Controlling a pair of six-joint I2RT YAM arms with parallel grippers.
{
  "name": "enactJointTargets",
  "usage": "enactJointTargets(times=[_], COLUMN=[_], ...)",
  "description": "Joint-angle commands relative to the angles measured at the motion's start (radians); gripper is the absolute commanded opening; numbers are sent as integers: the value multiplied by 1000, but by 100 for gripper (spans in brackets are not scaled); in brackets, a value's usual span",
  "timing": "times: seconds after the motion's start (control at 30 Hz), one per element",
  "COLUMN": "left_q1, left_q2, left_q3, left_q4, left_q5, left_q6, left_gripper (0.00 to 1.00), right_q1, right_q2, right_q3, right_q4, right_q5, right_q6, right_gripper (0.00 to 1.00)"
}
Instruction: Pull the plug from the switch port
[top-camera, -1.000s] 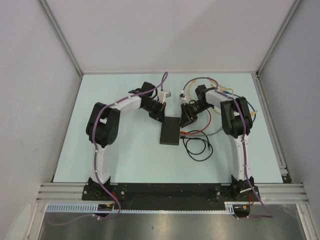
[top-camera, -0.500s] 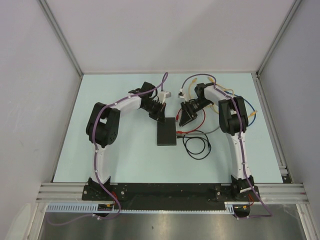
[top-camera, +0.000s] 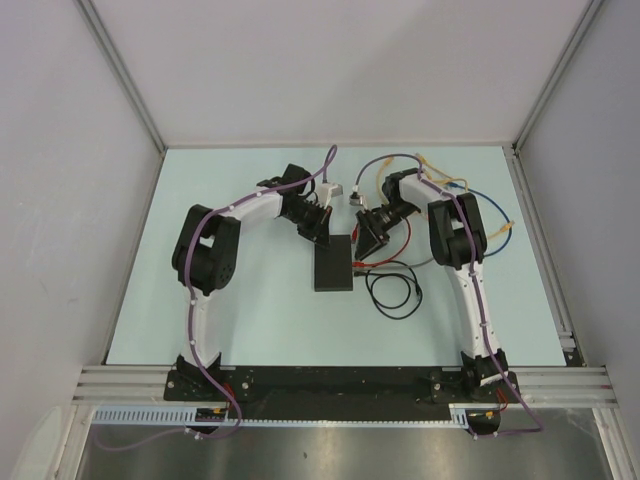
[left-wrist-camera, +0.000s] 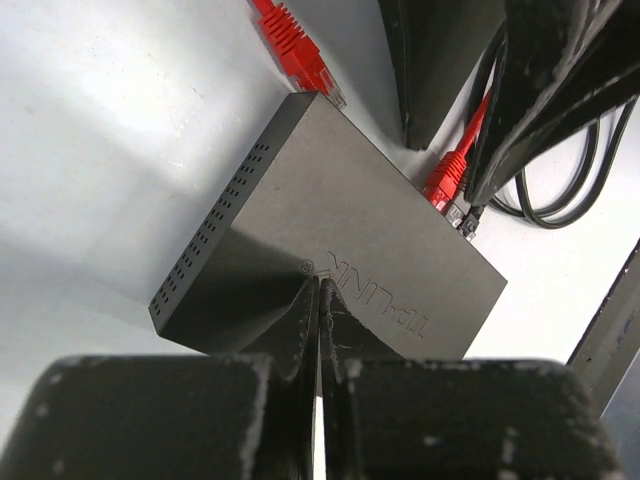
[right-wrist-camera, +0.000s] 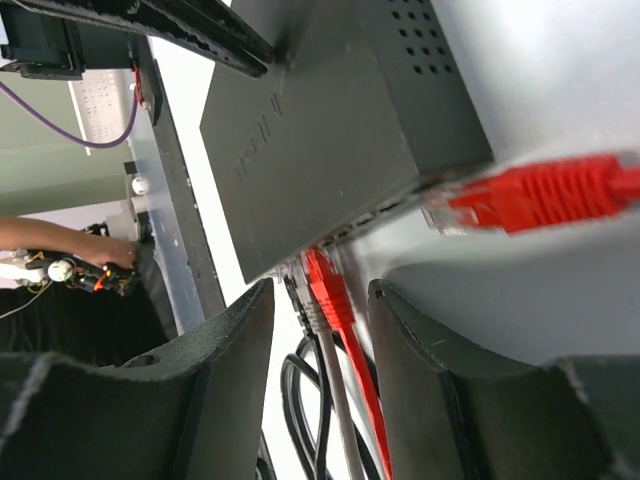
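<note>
The switch (top-camera: 333, 268) is a flat black box lying mid-table. My left gripper (left-wrist-camera: 320, 287) is shut, and its tips press down on the switch's (left-wrist-camera: 340, 240) top by the embossed logo. A red plug (right-wrist-camera: 325, 285) sits in a port on the switch's (right-wrist-camera: 330, 130) side, with a grey plug beside it. My right gripper (right-wrist-camera: 320, 295) is open. Its fingers (right-wrist-camera: 240, 340) stand either side of both plugs with a gap all round. In the top view the right gripper (top-camera: 368, 243) is at the switch's right edge. The seated red plug (left-wrist-camera: 447, 185) also shows in the left wrist view.
A loose red plug (right-wrist-camera: 540, 200) lies unplugged on the table just off the switch's far corner. Red cable (top-camera: 385, 264) and a loop of black cable (top-camera: 392, 295) lie right of the switch. Coloured cables (top-camera: 480, 195) trail at the back right.
The right gripper has moved left, up to the switch's port side. The switch has turned slightly, squarer to the table. The left gripper has stayed shut on its top.
</note>
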Motion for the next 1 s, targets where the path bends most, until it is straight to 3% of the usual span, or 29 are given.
enactJointTargets(times=[0.0, 0.6, 0.97], left_q1=[-6, -9, -9], left_q2=[0, 8, 8], left_q3=[0, 4, 7], left_q4=[3, 6, 6], left_q5=[-9, -33, -42], left_q6=[28, 28, 31], left_gripper=[0, 0, 0], right_q1=[25, 40, 54], right_q2=[49, 110, 127], right_q3=[37, 85, 94], right_q4=[15, -86, -63], right_q5=[27, 21, 52], right_q6=[-45, -152, -111], right_gripper=[47, 34, 15])
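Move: The red plug still in the switch's port side lies just off the right fingertips, some 2 cm to the hand's left, 2 cm back and 1 cm down. The black plug sits about 2 cm nearer the base than it; the loose red plug lies roughly 6 cm ahead of the hand and 2 cm left. The switch's middle is 8 cm left and 2 cm back. From the left hand, the seated plug is about 7 cm right, 4 cm back and 2 cm lower. The right fingers come to both sides of the red plug and close on it from half open to about a quarter, pinching it close to the port. The hand first slides left and back, then sinks a little, under 2 cm in all, with a slight turn of the wrist. The shut left fingertips stay put, still resting on the switch's top. ##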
